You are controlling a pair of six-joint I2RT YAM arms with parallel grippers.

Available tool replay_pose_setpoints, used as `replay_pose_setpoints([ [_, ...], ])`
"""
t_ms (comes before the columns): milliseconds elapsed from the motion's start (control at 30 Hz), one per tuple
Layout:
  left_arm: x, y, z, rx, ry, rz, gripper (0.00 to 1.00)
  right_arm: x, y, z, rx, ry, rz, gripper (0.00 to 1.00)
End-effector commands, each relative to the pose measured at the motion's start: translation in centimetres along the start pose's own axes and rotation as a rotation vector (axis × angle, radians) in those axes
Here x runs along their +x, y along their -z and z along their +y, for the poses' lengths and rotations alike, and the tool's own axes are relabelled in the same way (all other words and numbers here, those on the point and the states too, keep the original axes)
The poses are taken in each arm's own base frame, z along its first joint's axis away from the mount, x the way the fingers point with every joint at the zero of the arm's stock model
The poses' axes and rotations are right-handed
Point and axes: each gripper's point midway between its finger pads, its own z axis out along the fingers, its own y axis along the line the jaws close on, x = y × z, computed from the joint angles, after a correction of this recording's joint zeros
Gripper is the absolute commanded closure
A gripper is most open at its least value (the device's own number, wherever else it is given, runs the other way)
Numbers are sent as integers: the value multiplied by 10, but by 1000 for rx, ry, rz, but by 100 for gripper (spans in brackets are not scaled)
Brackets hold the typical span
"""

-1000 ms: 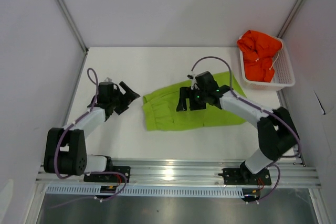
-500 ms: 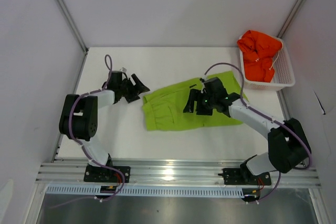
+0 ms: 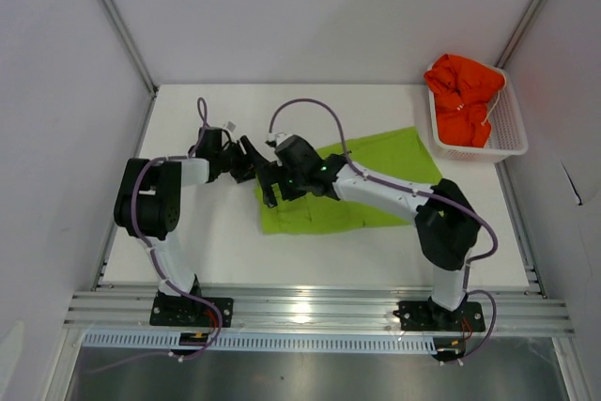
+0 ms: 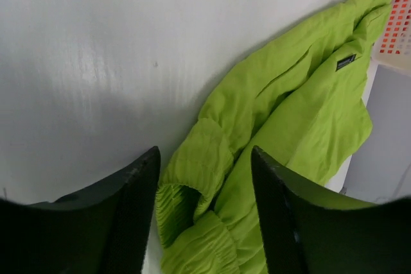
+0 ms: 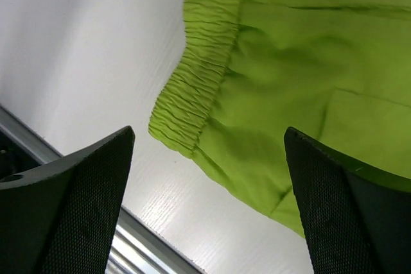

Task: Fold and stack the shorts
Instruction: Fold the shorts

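Observation:
The lime green shorts [image 3: 394, 155] lie spread flat mid-table, elastic waistband to the left. My left gripper [image 3: 254, 161] sits at the waistband's far left corner. In the left wrist view it [image 4: 205, 153] is open, its fingers either side of the gathered waistband [image 4: 192, 178] without pinching it. My right gripper [image 3: 269, 185] reaches across the shorts to their left edge. It [image 5: 209, 134] stands wide open above the waistband's near corner [image 5: 192, 104]. The orange-red shorts [image 3: 462, 93] lie bunched in the white mesh basket [image 3: 507, 133], a white drawstring showing.
The basket stands at the table's back right corner, and its mesh wall [image 4: 401, 11] also shows in the left wrist view. A metal rail [image 3: 310, 312] runs along the near table edge. White walls enclose the table's left, back and right sides.
My right arm swung left across the green shorts to their waistband edge and opened wider. My left gripper moved right to the waistband corner, and its jaws narrowed.

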Motion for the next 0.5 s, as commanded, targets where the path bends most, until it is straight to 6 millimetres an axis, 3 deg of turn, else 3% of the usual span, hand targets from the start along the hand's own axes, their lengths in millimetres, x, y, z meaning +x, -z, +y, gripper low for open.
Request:
replay_pose_setpoints([
  [0, -3, -7, -5, 34, -29, 21, 41, 0, -15, 4, 116, 180, 21, 1],
  [133, 1, -11, 1, 31, -18, 38, 57, 3, -37, 14, 171, 233, 32, 1],
  [333, 1, -11, 2, 43, -15, 45, 73, 16, -71, -1, 249, 217, 65, 1],
  [467, 7, -11, 5, 43, -10, 55, 95, 20, -83, -11, 301, 220, 76, 3],
])
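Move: The far corner of the shorts' waistband lies right at the left hand's open fingertips, roughly 1 cm ahead, 1 cm to the right and 2 cm below. From the right hand, the near half of the waistband is level with it, about 4 cm to the left and 10 cm below. The far corner is some 8 cm ahead of the right hand, 5 cm left and 9 cm below. The logo patch lies 3 cm ahead of the left hand, 23 cm to its right and 3 cm below. The left fingers close on the far waistband corner and pinch it, the hand sinking only a centimetre or two. The right hand, fingers kept wide, first sweeps about 4 cm left, then drops some 8 cm in all towards the near half of the waistband, its fingers tipping about 20 degrees steeper, to come astride the band. ##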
